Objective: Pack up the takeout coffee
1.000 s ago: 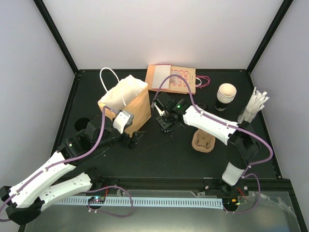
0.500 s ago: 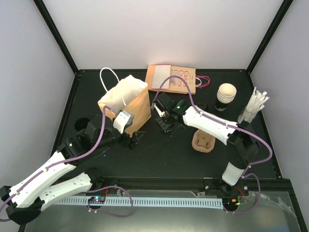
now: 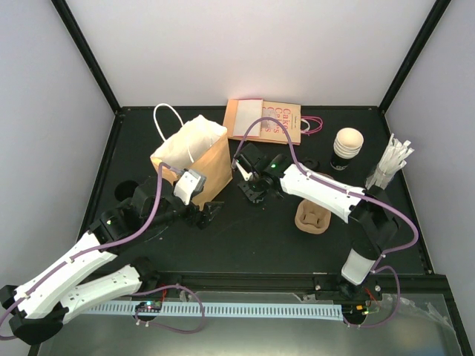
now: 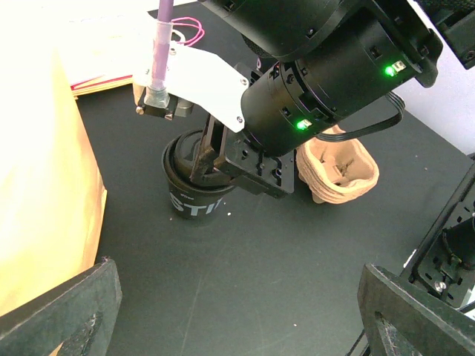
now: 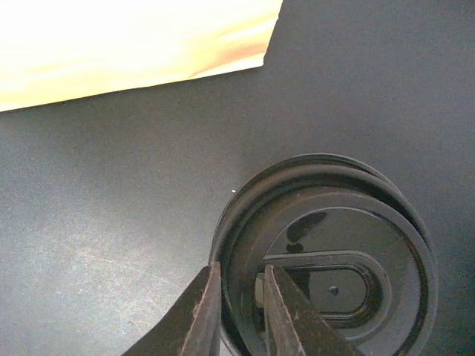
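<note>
The takeout coffee [image 4: 194, 204], a small black cup with a black lid [image 5: 334, 252], stands upright on the table just right of the brown paper bag [image 3: 194, 152]. My right gripper [image 5: 241, 268] comes down on it from above. One finger is outside the lid's rim and the other inside, and the jaws are parted a little. In the top view the cup [image 3: 254, 195] is mostly hidden under that gripper [image 3: 249, 185]. My left gripper [image 4: 245, 319] is wide open with nothing in it, high over the table in front of the bag's near corner.
The bag stands open with its white handle up. The brown pulp cup carrier [image 3: 313, 217] lies right of the cup. A stack of cups [image 3: 346, 148], white-wrapped straws [image 3: 391, 163] and flat printed bags [image 3: 265, 120] sit along the back and right.
The right gripper's jaws have parted slightly at the lid's rim, and that wrist has shifted a little left. The left arm has not moved.
</note>
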Robot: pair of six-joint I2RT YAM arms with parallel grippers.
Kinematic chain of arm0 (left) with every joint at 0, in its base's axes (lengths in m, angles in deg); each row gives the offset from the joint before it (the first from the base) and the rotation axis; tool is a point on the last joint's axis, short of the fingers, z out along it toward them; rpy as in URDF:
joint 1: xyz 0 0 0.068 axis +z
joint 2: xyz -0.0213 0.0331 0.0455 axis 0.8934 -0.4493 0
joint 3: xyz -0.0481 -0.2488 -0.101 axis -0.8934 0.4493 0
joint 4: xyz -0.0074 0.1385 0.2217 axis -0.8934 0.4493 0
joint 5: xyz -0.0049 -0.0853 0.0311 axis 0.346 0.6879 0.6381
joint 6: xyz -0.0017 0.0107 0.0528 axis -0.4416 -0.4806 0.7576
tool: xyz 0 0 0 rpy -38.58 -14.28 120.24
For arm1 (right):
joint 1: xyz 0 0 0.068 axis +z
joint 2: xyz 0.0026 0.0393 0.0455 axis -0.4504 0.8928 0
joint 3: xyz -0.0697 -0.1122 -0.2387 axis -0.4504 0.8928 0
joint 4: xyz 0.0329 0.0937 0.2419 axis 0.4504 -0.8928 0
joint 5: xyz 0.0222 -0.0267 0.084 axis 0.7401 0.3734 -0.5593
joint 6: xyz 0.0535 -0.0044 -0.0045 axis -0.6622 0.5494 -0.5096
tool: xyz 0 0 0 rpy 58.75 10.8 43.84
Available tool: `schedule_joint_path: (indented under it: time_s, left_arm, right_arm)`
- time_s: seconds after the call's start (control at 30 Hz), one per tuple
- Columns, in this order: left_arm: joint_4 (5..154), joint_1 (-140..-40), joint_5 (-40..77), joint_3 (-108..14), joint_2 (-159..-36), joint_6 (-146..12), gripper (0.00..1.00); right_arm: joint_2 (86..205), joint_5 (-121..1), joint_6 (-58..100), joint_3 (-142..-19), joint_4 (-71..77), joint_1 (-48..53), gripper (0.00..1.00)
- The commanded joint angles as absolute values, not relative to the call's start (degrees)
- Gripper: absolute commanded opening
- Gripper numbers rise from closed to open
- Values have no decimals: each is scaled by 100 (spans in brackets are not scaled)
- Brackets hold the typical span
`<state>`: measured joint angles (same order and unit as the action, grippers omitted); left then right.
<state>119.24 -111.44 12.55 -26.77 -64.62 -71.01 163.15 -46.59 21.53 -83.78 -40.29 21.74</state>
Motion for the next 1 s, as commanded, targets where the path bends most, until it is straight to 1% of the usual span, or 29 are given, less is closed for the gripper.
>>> schedule_joint_path:
  time_s: [0.0, 0.1, 0.13, 0.2, 0.23, 0.5, 0.57, 0.7, 0.73, 0.8, 0.87, 0.97]
  left_arm:
    - [11975, -11171, 1187, -2715, -6498, -7172, 90]
    - [11974, -11173, 1182, -2715, -6501, -7169, 90]
    - [11978, -11170, 1186, -2722, -6502, -7170, 90]
    - [11979, -11166, 1193, -2723, -6511, -7178, 90]
    - [11979, -11167, 1202, -2723, -6519, -7180, 90]
    - [11978, -11167, 1204, -2718, -6576, -7215, 90]
    - [11987, -11166, 1227, -2730, -6622, -7231, 90]
    - [11996, -11168, 1240, -2754, -6661, -7228, 90]
    - [11994, -11167, 1233, -2757, -6661, -7223, 90]
    - [11984, -11164, 1227, -2773, -6653, -7225, 90]
    - [11963, -11166, 1229, -2767, -6660, -7224, 90]
    - [11957, -11166, 1254, -2767, -6692, -7220, 90]
  right_arm:
    - [16283, -4671, 2145, -8375, -3929, 2215, 21]
    - [16234, -4666, 2136, -8401, -3939, 2214, 23]
    - [16214, -4660, 2130, -8405, -3939, 2213, 28]
    - [16142, -4639, 2121, -8398, -3925, 2216, 30]
    - [16111, -4622, 2106, -8391, -3911, 2217, 33]
    - [15789, -4515, 2030, -8341, -3738, 2205, 36]
    - [15697, -4430, 1956, -8291, -3647, 2196, 41]
    - [15497, -4361, 1817, -8116, -3483, 2102, 64]
    - [15452, -4360, 1773, -8069, -3463, 2070, 72]
    - [15392, -4407, 1733, -7981, -3464, 2003, 84]
    - [15400, -4409, 1707, -7951, -3517, 1969, 92]
    - [15492, -4449, 1679, -7945, -3610, 1961, 97]
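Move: The lidded coffee cup stands under the right hand, whose closed-up fingertips are at the left part of the lid. The cup's middle is about 2 cm ahead, 3 cm to the right and 6 cm below. The paper bag is some 15 cm to the left and 7 cm ahead at hand height, and the cup tray roughly 22 cm to the right, 6 cm back and 10 cm lower. From the left hand the cup is about 12 cm ahead, 14 cm to the right and 21 cm below. Upwards, after barely stirring at first, the right hand lifts off the lid by about 4 cm, then shifts some 2 cm right and slightly forward to sit more centrally above the cup. Its nearly shut fingers spread almost fully, ending on either side of the lid but above it, while the wrist tilts and turns a little, under 10 degrees each way. ##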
